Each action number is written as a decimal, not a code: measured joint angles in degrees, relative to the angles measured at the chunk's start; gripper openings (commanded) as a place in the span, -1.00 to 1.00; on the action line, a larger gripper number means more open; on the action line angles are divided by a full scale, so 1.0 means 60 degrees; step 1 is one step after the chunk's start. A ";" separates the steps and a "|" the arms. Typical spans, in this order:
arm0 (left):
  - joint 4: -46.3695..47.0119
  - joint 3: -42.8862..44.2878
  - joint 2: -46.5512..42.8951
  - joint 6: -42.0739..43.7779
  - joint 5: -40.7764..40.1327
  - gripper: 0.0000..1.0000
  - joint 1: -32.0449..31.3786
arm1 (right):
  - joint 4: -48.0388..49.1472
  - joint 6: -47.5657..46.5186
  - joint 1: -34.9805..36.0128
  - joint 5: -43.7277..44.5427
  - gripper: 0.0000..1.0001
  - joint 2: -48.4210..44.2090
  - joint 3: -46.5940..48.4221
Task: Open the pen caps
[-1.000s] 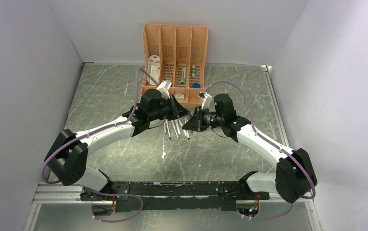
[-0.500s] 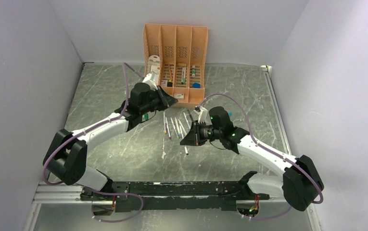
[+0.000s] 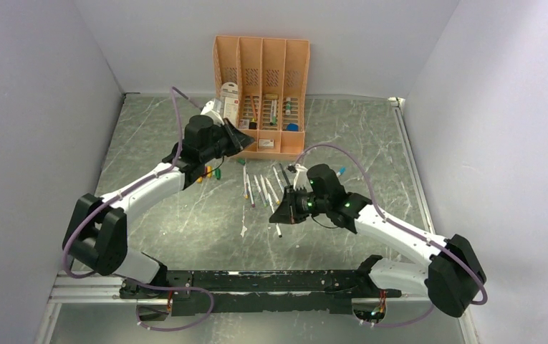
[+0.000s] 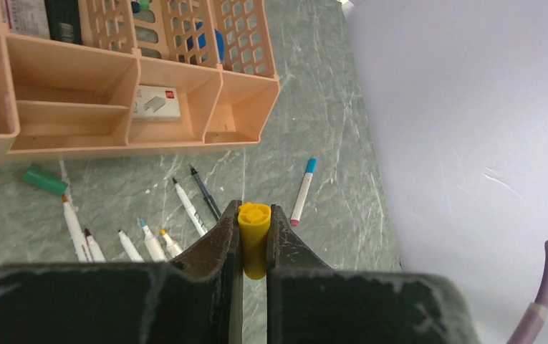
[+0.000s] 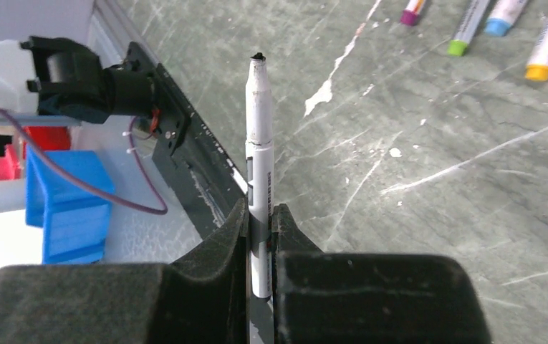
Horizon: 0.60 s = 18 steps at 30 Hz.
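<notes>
My left gripper (image 4: 254, 213) is shut on a yellow pen cap (image 4: 254, 244), held above the table close to the organiser's front. In the top view this gripper (image 3: 244, 140) sits at the back left. The right gripper (image 5: 259, 215) is shut on a pale pen (image 5: 259, 136) whose bare dark tip points away from the wrist. From above, the right gripper (image 3: 279, 213) hovers nearer the bases, apart from the left. Several uncapped pens (image 3: 260, 188) lie in a row between the two. A green cap (image 4: 44, 179) lies loose by the organiser.
The peach-orange organiser (image 3: 260, 72) stands against the back wall, packets and stationery in its slots. A pen with a blue end (image 4: 303, 190) lies apart at the right. Small caps (image 3: 210, 174) rest under the left arm. The black base rail (image 3: 271, 281) runs along the near edge.
The two grippers, close together a second ago, have drawn apart. The left went back and left with the yellow cap; the right came toward the near edge with the uncapped pen.
</notes>
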 measured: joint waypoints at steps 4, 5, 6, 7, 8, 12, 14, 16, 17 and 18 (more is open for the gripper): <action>-0.0641 -0.0015 -0.0459 0.0189 0.0004 -0.85 0.0047 | -0.0739 -0.0495 0.0000 0.0703 -1.00 0.0612 0.0812; -0.0838 -0.0015 -0.0656 0.0244 0.0004 -0.85 0.0055 | -0.0911 -0.0656 0.0000 0.0947 -1.00 0.0812 0.1100; -0.0973 -0.0025 -0.0820 0.0288 0.0004 -0.85 0.0055 | -0.1064 -0.0790 0.0000 0.1173 -1.00 0.1005 0.1373; -0.1111 -0.0044 -0.1002 0.0335 0.0007 -0.85 0.0051 | -0.1220 -0.0936 -0.0007 0.1424 -1.00 0.1235 0.1672; -0.1257 -0.0095 -0.1209 0.0368 0.0011 -0.85 0.0051 | -0.1362 -0.1107 -0.0018 0.1716 -1.00 0.1519 0.2011; -0.1730 -0.0466 -0.1778 0.0455 0.0015 -0.85 0.0051 | -0.1807 -0.1705 -0.0076 0.2758 -1.00 0.2943 0.3337; -0.1982 -0.0667 -0.1971 0.0495 0.0015 -0.84 0.0055 | -0.1931 -0.1960 -0.0106 0.3140 -1.00 0.3712 0.3880; -0.2237 -0.0871 -0.2146 0.0528 0.0015 -0.84 0.0055 | -0.2033 -0.2211 -0.0142 0.3570 -1.00 0.4499 0.4342; -0.2386 -0.0958 -0.2233 0.0543 0.0015 -0.84 0.0055 | -0.2098 -0.2331 -0.0157 0.3756 -1.00 0.4881 0.4550; -0.2503 -0.1013 -0.2310 0.0561 0.0015 -0.84 0.0055 | -0.2171 -0.2452 -0.0178 0.3952 -1.00 0.5246 0.4747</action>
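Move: The right hand holds an uncapped white pen; the middle of the row of opened pens lies about 17 cm ahead of it, 3 to its left and 13 below, with the black pen 22 ahead and 3 right. The left hand holds a yellow cap; the loose cap pile is roughly 15 cm left of it, 2 ahead and 21 below, and a lone green cap 6 ahead, 5 left. Right carries its open pen 13 cm forward, then down, towards the row; left draws back 6 cm, leftward. ##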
